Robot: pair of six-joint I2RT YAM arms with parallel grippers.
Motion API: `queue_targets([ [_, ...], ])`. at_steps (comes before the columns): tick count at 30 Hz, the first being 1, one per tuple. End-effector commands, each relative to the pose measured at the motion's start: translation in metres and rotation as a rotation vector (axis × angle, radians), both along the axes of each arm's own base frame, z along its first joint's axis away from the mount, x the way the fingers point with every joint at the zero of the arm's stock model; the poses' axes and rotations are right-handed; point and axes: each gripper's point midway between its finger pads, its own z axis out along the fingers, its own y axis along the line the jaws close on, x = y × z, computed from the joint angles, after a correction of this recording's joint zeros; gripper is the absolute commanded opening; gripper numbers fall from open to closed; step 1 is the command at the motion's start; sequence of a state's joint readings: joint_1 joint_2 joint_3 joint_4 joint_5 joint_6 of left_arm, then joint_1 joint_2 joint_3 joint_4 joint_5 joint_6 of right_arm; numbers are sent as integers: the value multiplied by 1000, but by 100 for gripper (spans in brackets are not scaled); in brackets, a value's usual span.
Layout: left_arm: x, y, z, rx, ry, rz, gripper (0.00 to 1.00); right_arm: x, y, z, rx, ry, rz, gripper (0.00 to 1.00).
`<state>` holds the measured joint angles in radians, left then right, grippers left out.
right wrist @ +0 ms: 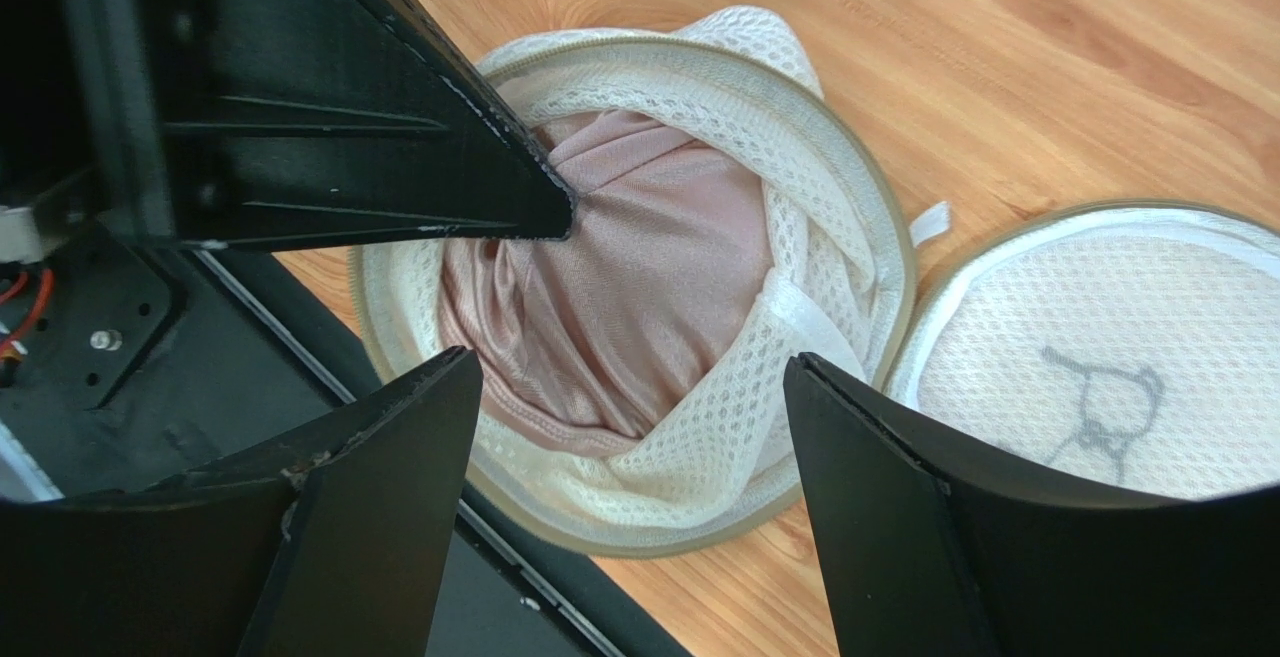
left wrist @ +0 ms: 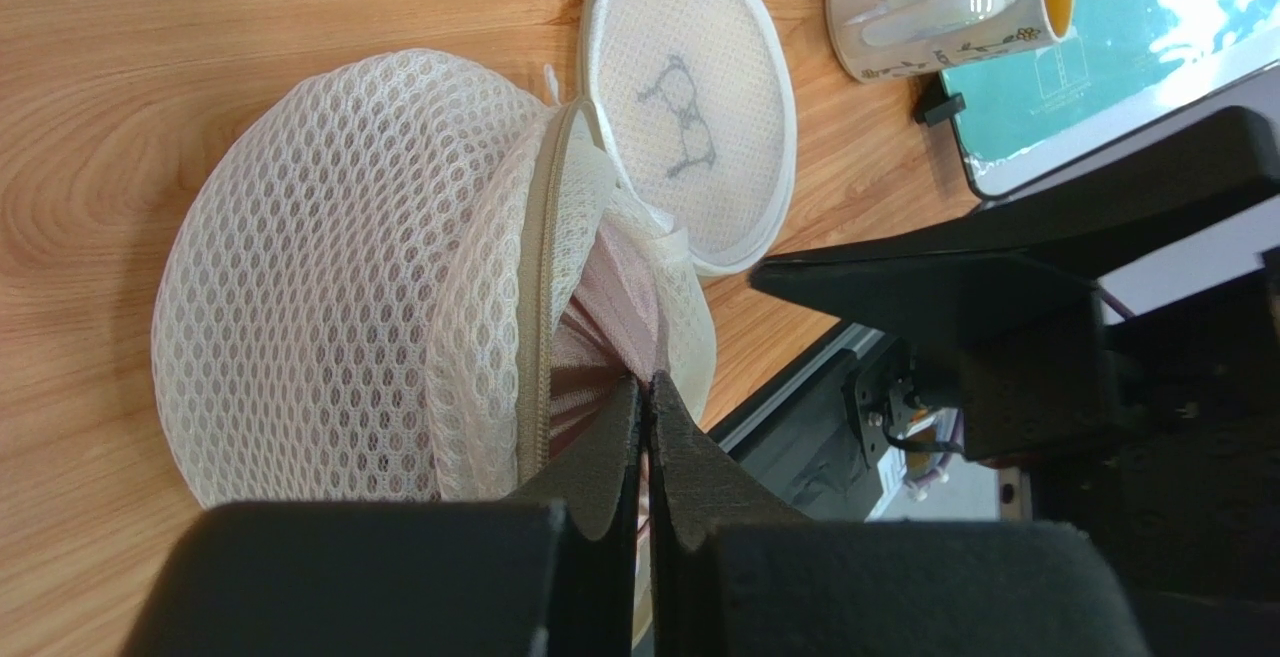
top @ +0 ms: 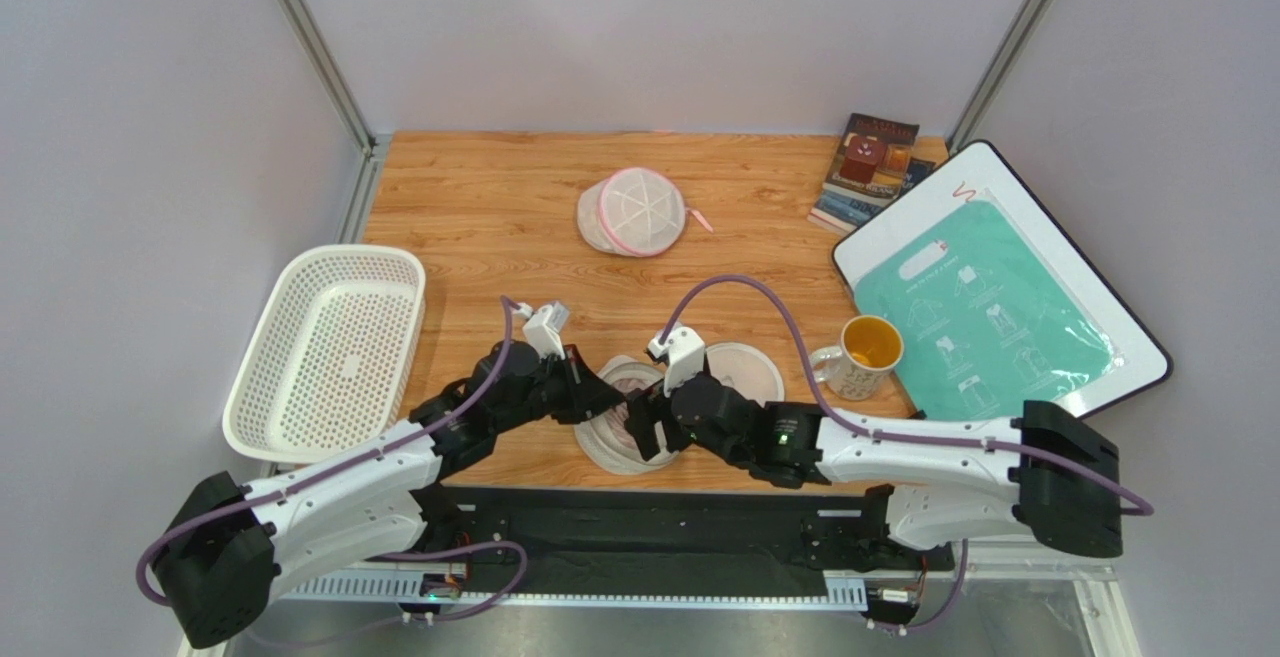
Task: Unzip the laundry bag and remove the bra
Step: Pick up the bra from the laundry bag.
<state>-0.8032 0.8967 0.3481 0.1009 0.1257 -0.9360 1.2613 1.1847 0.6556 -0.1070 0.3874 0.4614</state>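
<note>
The beige-white mesh laundry bag lies unzipped at the near edge. Its flat face with the bra pictogram is folded out to the right. In the right wrist view the bag gapes open and the dusty pink bra fills it. My left gripper is shut on a fold of the bra at the bag's rim, beside the zip. My right gripper is open and empty, hovering just above the bag's near rim. The two grippers sit close together in the top view, left and right.
A white perforated basket stands at the left. A yellow-lined mug stands right of the bag, next to a white-framed teal board. A pink-trimmed round mesh pouch and books lie at the back.
</note>
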Motion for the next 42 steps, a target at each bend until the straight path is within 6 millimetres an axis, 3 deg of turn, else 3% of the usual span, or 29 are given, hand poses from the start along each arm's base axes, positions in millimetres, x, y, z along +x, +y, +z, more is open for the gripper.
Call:
queue_targets([
  [1,3,-9,21,-64,-33,-15,0,10,31,17,94,-30,27,80],
  [5,0,-10,23,-73,-29,-30,0,14,36,2,64,-23,42,79],
  [17,-4,-15,25,-104,-19,-59,0,12,54,-2,65,-45,127,70],
  [23,-7,-17,23,-99,-16,-85,0,15,49,-6,45,-50,107,49],
  [25,-7,-17,22,-86,-26,-95,0,16,46,-8,30,-40,93,35],
  [26,-9,-15,18,-64,-19,-100,9,17,45,-9,26,-34,76,28],
  [27,-6,-16,24,-59,-34,-103,38,17,42,-11,17,-29,66,15],
  [29,-6,-10,19,10,-42,-116,65,20,37,-12,11,-29,38,7],
  [30,-3,-11,31,19,-72,-120,79,20,35,-14,3,-20,24,5],
  [31,-6,-4,23,84,-66,-130,82,20,33,-14,-1,-18,15,3],
  [32,0,-2,34,102,-98,-117,84,21,30,-15,-4,-19,4,0],
  [36,6,21,36,214,-137,-62,84,21,24,-16,-2,-12,-25,0],
  [40,9,44,27,296,-145,18,84,21,21,-14,1,-13,-32,0],
  [42,8,46,18,319,-129,15,83,21,21,-15,-1,-11,-30,0],
])
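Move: The bra lies bunched in the open laundry bag, its middle about 2 cm ahead of the right hand, 2 cm to its left and 4 cm below. The bag surrounds it, centred roughly 1 cm ahead, 2 cm left and 5 cm down; its opened lid is some 6 cm ahead, 11 cm right and 7 cm lower, and the mug 6 cm ahead, 23 cm right, 4 cm lower. From the left hand the bra is about 1 cm back, 2 cm right, 3 cm below. The bra is taken from above by the right hand: wide open, it dips about 3 cm into the bag's mouth and shifts 3 cm left, then shuts on the cloth and eases some 1.5 cm back to the right. The left hand, tips closed on the bra's edge, gives about 1 cm back and right, opens wide as the other closes, and leaves the bra, rising 4 cm, then going left. ##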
